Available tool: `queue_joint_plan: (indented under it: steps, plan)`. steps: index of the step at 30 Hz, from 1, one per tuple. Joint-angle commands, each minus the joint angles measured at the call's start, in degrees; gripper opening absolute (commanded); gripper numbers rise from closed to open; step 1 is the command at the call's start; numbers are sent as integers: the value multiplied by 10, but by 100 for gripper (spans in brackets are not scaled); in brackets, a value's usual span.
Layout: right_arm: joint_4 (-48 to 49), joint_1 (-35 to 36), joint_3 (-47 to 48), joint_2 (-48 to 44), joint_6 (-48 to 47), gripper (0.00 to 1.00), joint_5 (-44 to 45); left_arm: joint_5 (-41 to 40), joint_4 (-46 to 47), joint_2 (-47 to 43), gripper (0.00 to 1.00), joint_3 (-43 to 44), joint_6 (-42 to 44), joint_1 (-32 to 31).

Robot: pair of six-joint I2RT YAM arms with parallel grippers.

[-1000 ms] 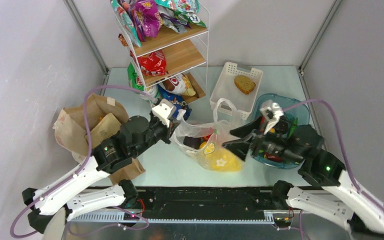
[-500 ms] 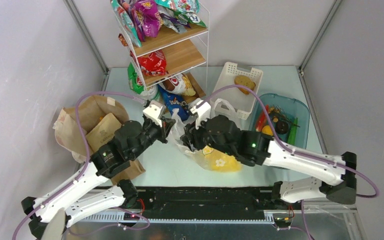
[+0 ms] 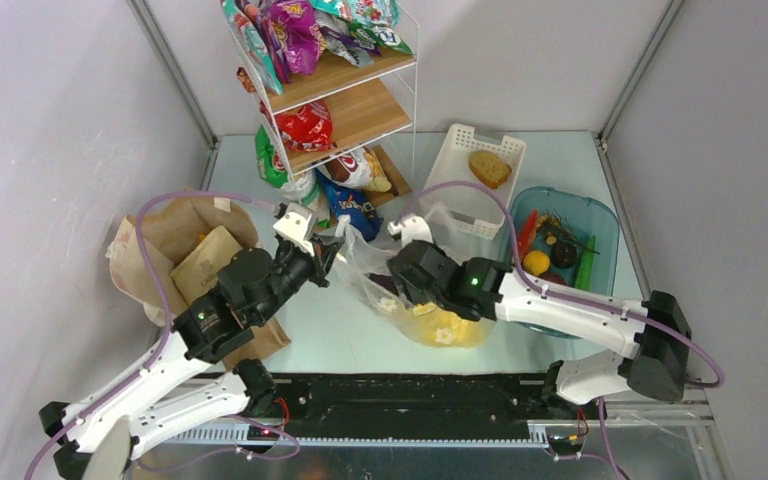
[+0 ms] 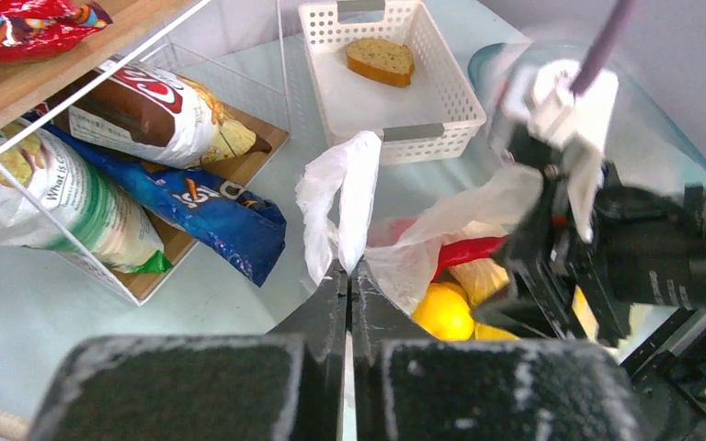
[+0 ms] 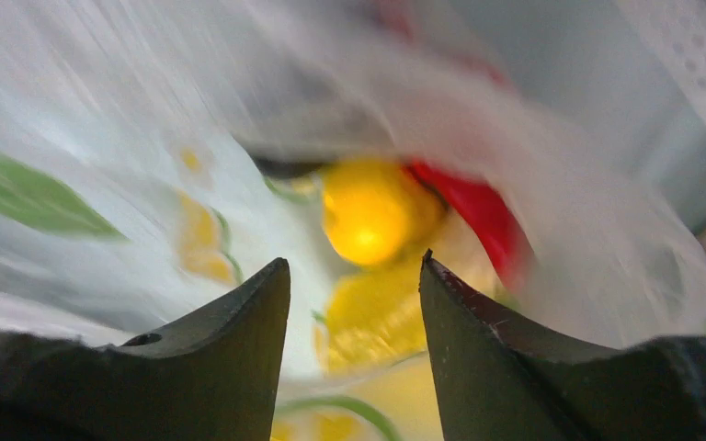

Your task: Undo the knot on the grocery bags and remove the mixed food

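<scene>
The clear plastic grocery bag [image 3: 365, 262] lies at the table's middle, its mouth spread. My left gripper [image 4: 347, 274] is shut on one of its loop handles [image 4: 349, 188] and holds that side up. A yellow fruit [image 4: 443, 312] and a red piece [image 4: 471, 250] show inside the bag. My right gripper [image 5: 354, 276] is open at the bag's mouth, with a blurred yellow fruit [image 5: 368, 211] and the red piece [image 5: 478, 216] just ahead of its tips and nothing between them. From above, the right gripper [image 3: 398, 290] sits over the bag. The brown paper bag [image 3: 175, 250] lies crumpled at the left.
A wire shelf rack [image 3: 345, 100] with snack packets stands at the back. To its right is a white basket [image 3: 457, 190] holding a bread slice [image 3: 489, 168]. A blue-tinted tub [image 3: 605, 228] with food items sits at the right.
My right arm moved down to the plastic bag's mouth, and its jaws narrowed somewhat. My left gripper drew the handle slightly left.
</scene>
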Motion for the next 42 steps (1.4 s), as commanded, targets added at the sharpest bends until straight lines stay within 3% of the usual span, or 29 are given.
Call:
queue_joint_plan:
  steps: [1, 5, 11, 18, 23, 26, 33, 42]
  plan:
    - [-98, 16, -86, -88, 89, 66, 38, -41, 28, -19, 0, -3, -12, 2]
    - [-132, 16, -168, -169, 150, 87, 25, -58, 27, -25, 0, -2, -6, 3]
    - [-179, -5, -235, -260, 219, 99, 28, -112, 26, -48, 0, -6, -2, 19]
    - [-209, -7, -257, -313, 258, 99, 47, -97, 28, -62, 0, -10, -4, 35]
    - [-181, 0, -230, -329, 241, 99, 45, 28, 37, -49, 0, -7, 11, 35]
    - [-159, 44, -196, -321, 242, 99, 64, 88, 39, -38, 0, -3, 17, 35]
    - [-151, 183, -69, -246, 250, 97, 174, 117, 40, -24, 0, -3, 16, 34]
    - [-42, 207, 2, -139, 135, 94, 177, 126, 40, -22, 0, -3, 16, 35]
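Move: The right hand is at the grocery bag's mouth, half open, with the lemon roughly 4 cm ahead, 1 cm to its left and 10 cm below. At about that depth, the eggplant lies some 6 cm ahead and 6 cm left, the red pepper 6 cm ahead and 4 cm right, and the yellow pack 6 cm back and 10 cm right. The left hand already pinches a bag handle; from it the lemon is about 4 cm ahead, 11 cm right and 19 cm below. Against the thin film at the mouth, the right fingers spread fully as the hand sweeps about 15 cm right, somewhat back and down over the yellow pack, then come free, rising some 12 cm and swinging back left, still wide open. The left hand keeps its pinch on the handle, giving about 4 cm to the left before easing back right. ##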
